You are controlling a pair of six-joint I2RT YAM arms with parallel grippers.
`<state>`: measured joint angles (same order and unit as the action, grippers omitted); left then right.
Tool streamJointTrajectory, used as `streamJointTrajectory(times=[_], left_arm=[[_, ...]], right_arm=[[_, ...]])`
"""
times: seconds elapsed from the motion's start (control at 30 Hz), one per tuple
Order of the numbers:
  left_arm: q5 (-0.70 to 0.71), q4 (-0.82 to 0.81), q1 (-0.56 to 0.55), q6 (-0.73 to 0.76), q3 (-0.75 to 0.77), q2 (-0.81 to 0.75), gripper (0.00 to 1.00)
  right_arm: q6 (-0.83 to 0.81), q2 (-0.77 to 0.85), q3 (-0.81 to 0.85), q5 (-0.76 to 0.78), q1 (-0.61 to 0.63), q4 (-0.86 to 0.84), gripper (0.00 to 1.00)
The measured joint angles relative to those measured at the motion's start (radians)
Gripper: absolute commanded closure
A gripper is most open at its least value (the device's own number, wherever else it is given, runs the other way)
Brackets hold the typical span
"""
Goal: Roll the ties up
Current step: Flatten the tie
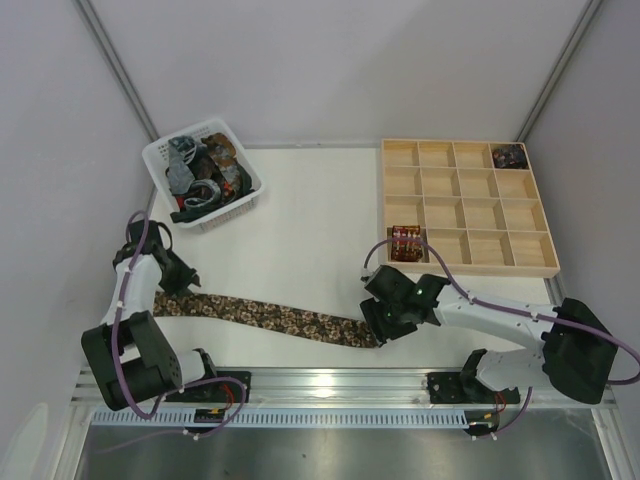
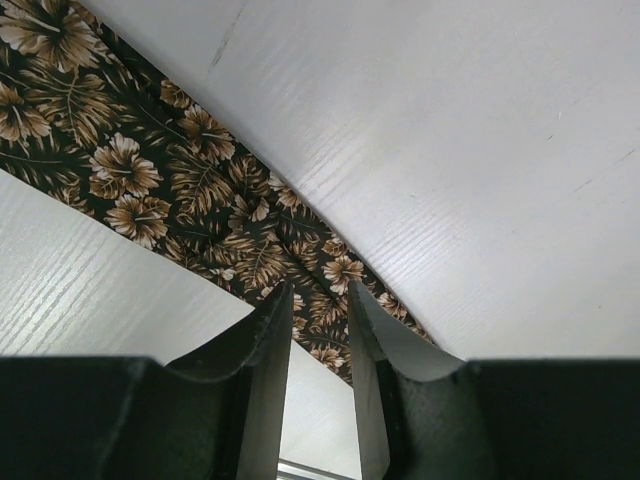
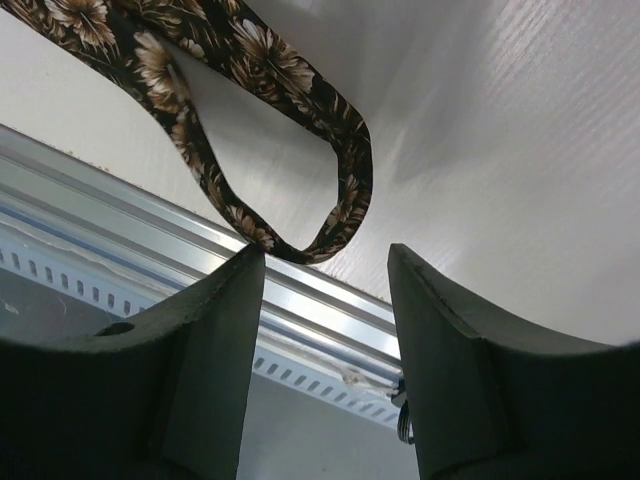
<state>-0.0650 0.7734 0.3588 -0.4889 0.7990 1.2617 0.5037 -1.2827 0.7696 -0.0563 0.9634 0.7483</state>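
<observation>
A dark brown tie [image 1: 270, 318] with a tan floral print lies flat across the front of the table, running from left to right. My left gripper [image 1: 190, 280] hovers over its left end. In the left wrist view the tie [image 2: 180, 170] runs diagonally under the left gripper [image 2: 318, 290], whose jaws stand a little apart with nothing pinched between them. My right gripper [image 1: 382, 326] is at the tie's right end. There the tie [image 3: 300, 90] curls into a loose loop just beyond the right gripper [image 3: 325, 250], which stands wide open and empty.
A white basket [image 1: 160, 150] of tangled ties stands at the back left. A wooden compartment tray [image 1: 465, 270] sits at the right, with a rolled tie [image 1: 510, 155] in its far right cell and another rolled tie [image 1: 405, 243] at its near left corner. A metal rail [image 3: 150, 230] edges the table front.
</observation>
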Motion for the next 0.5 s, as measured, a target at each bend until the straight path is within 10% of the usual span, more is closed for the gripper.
streamJointTrajectory(times=[0.23, 0.5], left_arm=[[-0.003, 0.031, -0.002, 0.001, 0.000, -0.015, 0.66], [-0.004, 0.060, -0.003, 0.002, 0.000, -0.049, 0.65]], right_arm=[[0.009, 0.026, -0.072, 0.025, 0.003, -0.157, 0.44], [0.042, -0.013, -0.072, 0.027, -0.039, -0.227, 0.94]])
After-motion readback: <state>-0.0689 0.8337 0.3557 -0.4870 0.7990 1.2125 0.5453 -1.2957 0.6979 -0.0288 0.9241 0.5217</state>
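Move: Just under the right hand, about 3 cm down and roughly 1 cm ahead and 1 cm left, lies the tie's right-hand end, bent into an open loop. The rolled tie in the wooden tray lies some 24 cm ahead and 6 cm to the right; the tray's middle is about 33 cm ahead and 20 cm right. From the left hand the loop lies about 38 cm right, 11 cm back and 5 cm below. Easing forward and to the left by about 3.5 cm, sinking a centimetre as it goes, the right hand works in over the tie's looped end. In the second half its wide-open fingers close most of the way and pinch the end of the fold near the table's front edge, with only a slight tilt of the wrist. ##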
